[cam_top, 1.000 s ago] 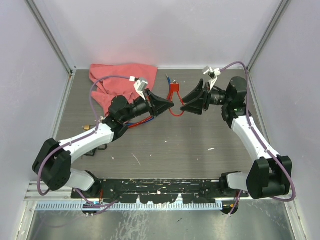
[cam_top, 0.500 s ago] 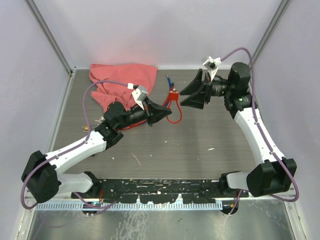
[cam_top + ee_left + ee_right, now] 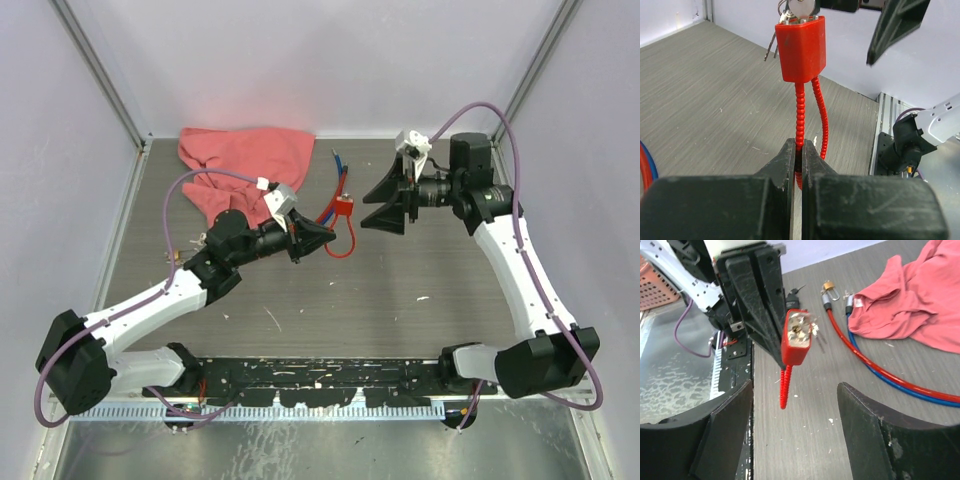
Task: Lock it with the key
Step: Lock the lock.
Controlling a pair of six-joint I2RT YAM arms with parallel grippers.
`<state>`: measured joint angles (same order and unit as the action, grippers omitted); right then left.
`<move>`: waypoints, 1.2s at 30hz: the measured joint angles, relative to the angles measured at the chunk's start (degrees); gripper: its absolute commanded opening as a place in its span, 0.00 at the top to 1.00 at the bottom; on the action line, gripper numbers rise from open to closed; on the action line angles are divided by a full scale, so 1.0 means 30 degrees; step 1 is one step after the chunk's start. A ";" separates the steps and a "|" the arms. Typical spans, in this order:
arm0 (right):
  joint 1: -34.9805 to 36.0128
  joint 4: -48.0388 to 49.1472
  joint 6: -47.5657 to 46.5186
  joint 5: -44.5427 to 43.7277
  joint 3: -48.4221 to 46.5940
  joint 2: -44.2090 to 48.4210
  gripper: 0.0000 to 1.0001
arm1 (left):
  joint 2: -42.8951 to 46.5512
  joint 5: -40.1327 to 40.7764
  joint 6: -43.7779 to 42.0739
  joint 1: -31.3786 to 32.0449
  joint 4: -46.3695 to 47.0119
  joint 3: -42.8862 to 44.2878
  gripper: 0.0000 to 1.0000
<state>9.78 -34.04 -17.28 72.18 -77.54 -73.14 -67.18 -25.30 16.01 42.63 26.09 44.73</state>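
Observation:
The red cable lock (image 3: pixel 801 47) hangs in the air with its body up. A silver key (image 3: pixel 800 6) sits in its top end, with spare keys dangling beside it. My left gripper (image 3: pixel 801 147) is shut on one strand of the lock's ribbed red cable, below the body. In the top view the lock (image 3: pixel 345 205) is between both arms. My right gripper (image 3: pixel 795 390) faces the lock's key end (image 3: pixel 799 326) from a short distance, jaws wide open, touching nothing. The top view shows the right gripper (image 3: pixel 381 203) just right of the lock.
A red cloth (image 3: pixel 245 160) lies crumpled at the back left. Red and blue cables (image 3: pixel 875 365) run across the table beside it, and a small brass padlock (image 3: pixel 829 286) lies near their ends. Walls close in the table's left, back and right sides.
My left gripper has drawn the lock a little toward the near left. The right gripper has stayed almost in place and its jaws have spread wider.

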 measured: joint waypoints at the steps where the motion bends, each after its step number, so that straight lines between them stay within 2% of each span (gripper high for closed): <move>1: 0.0189 0.0124 0.0022 0.0007 0.0350 0.0109 0.26 | 0.0000 0.0000 0.0000 0.0000 0.0000 -0.0029 1.00; 3: 0.0474 0.1086 0.0619 0.0131 0.1304 0.0357 0.26 | 0.0000 0.0015 0.0131 0.0000 0.0146 -0.0087 1.00; 7: 0.0947 0.5268 0.4452 0.0313 0.4561 0.0801 0.28 | 0.0000 0.0364 0.0816 0.0087 0.1049 -0.0510 1.00; 12: 0.1355 0.8772 0.8036 0.0204 0.5588 0.0627 0.32 | 0.0000 0.1326 0.1304 0.0393 0.1661 -0.0933 1.00; 14: 0.1661 1.1103 0.9930 0.0204 0.5989 0.0627 0.37 | 0.0007 0.1676 0.1464 0.0488 0.1821 -0.0991 1.00; 17: 0.2076 1.6742 1.4171 0.0029 0.7737 0.0619 0.44 | 0.0000 0.2200 0.1676 0.0627 0.2200 -0.0991 1.00; 20: 0.2208 2.1704 1.7930 -0.0342 0.9457 0.0342 0.47 | 0.0007 0.2550 0.1902 0.0729 0.2521 -0.0998 1.00; 22: 0.2244 2.3409 1.9314 -0.0612 0.9879 0.0087 0.47 | 0.0007 0.2747 0.1974 0.0816 0.2601 -0.0991 1.00; 28: 0.2346 2.6236 2.1485 -0.1508 0.9938 -0.0087 0.50 | 0.0000 0.2980 0.2047 0.1056 0.2645 -0.0991 1.00; 36: 0.2841 2.7059 2.2083 -0.2186 0.9938 -0.0357 0.62 | -0.0066 0.3045 0.2113 0.1377 0.2652 -0.0984 1.00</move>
<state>18.31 47.13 48.97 65.63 -47.72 -74.22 -67.37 -16.16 22.35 46.76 34.04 41.78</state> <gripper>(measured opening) 0.418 0.024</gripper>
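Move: Roughly 7 cm to the right hand's left, about level fore and aft and only some 1 cm lower, stands the red lock head, upright on its cable. Its keys hang about 2 cm farther forward than the head, and the cable loop sags about 7 cm below it, slightly nearer the base. From the left fingers, shut on that cable, the lock head is about 4 cm above, 3 cm ahead and 2 cm right. Reaching about 5 cm to its left towards the red lock head, the right hand first dips over 4 cm, then climbs most of the way back. Its fingertips tilt up some 20 degrees while the hand rolls its forward side down, and the open fingers narrow to under half around the head; contact can't be made out. The left hand keeps its pinch on the cable, nearly still. ##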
